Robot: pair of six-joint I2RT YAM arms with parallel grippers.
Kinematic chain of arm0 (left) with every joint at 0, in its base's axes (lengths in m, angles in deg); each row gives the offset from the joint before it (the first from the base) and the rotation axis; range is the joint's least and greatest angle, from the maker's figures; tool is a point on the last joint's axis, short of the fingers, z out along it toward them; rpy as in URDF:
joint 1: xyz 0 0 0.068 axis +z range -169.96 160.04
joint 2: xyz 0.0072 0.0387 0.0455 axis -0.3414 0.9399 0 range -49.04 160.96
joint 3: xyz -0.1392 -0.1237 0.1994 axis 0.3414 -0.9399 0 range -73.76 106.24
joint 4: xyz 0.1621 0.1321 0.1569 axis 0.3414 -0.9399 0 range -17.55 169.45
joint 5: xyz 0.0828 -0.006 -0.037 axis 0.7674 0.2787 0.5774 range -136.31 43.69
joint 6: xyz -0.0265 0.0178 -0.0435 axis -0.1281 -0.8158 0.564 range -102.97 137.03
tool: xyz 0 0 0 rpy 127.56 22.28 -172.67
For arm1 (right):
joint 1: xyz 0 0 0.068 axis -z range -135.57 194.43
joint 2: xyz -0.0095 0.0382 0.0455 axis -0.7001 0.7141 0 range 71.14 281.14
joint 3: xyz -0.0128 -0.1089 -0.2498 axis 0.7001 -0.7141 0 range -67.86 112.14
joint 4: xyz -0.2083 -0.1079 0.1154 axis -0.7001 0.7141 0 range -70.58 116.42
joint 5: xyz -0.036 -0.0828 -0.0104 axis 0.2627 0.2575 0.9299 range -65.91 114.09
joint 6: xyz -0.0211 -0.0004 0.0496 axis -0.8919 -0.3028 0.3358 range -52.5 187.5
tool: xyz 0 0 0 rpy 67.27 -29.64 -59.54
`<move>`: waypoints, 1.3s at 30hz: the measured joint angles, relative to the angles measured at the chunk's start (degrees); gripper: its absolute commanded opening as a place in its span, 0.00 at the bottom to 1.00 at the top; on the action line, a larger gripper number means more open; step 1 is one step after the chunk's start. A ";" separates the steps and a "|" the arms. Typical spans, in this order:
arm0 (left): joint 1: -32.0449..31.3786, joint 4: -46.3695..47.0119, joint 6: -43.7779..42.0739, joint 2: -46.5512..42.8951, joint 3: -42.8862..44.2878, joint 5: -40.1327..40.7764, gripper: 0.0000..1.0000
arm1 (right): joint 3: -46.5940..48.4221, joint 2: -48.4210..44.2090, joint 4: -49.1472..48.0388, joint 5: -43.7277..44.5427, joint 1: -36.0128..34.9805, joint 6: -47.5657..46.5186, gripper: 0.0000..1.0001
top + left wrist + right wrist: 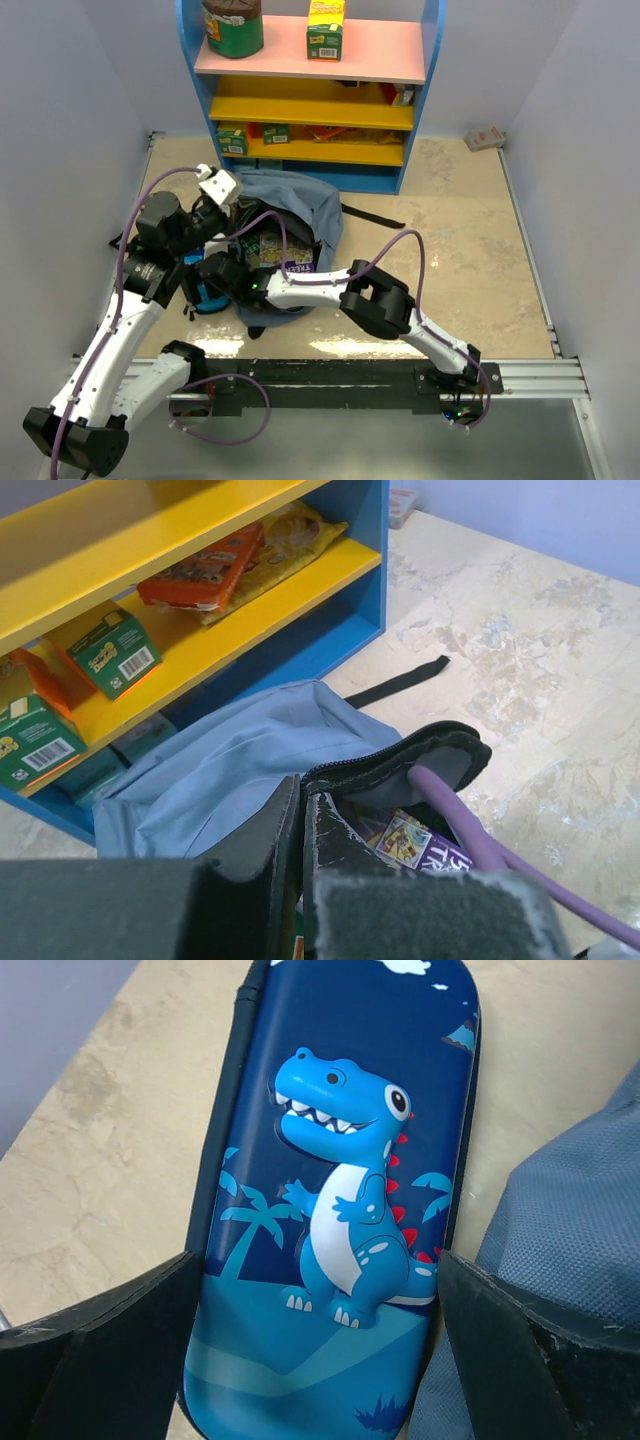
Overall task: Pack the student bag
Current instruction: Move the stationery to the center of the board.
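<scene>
The student bag [295,200] is a grey-blue backpack lying open on the table in front of the shelf, with colourful books [275,250] inside. My left gripper [235,212] is shut on the bag's black zipper rim [400,755] and holds the opening up. In the left wrist view its fingers [265,845] pinch that rim, and a purple book [425,845] shows below. A dark-blue dinosaur pencil case [330,1210] is held tilted up between my right gripper's fingers, to the left of the bag [570,1220]. My right gripper [318,1265] is open, with one finger on each long side of the case.
A blue shelf unit [310,90] with pink and yellow shelves stands at the back, with boxes and a can on it. A black strap [372,215] trails right of the bag. A small box [486,138] lies at the back right. Walls close in on both sides.
</scene>
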State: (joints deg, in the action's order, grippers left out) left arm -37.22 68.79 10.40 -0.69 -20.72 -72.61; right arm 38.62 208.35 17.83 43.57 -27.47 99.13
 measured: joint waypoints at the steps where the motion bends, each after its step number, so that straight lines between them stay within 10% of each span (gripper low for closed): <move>1: -0.07 0.04 0.07 0.00 0.00 -0.20 0.02 | -1.22 -0.74 -0.17 0.15 0.09 0.33 0.99; 17: -0.57 0.44 0.55 -0.46 -0.13 -1.95 0.02 | -15.98 -12.13 4.50 6.95 1.75 -5.75 0.99; 39: -0.48 1.60 1.05 -1.79 -1.84 -0.52 0.02 | 3.96 2.14 11.91 25.57 -2.60 -10.93 0.99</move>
State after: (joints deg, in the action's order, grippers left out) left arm -37.70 70.39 11.45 -2.48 -22.56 -73.14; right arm 42.57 210.49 29.74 69.15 -30.07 88.21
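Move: Between and just below the right hand's wide-open fingers lies the stationery case, its middle about 3 cm ahead, 1 cm left and 3 cm down. The bag stands beside it, its middle some 18 cm to the hand's right and 8 cm farther out, with the purple book in its mouth about 19 cm right and 6 cm ahead of the hand. From the left hand the case lies roughly 13 cm left, 3 cm back and 28 cm below. Sweeping right about 9 cm low over the table, the right hand shoves the case and the bag's near side along with its still wide-open fingers astride the case. It then eases back left some 3 cm while reaching a little forward, the wrist swinging and rolling about 30 degrees so the fingers point more straight ahead. The left hand keeps its pinch on the bag's zip edge, nearly still. ##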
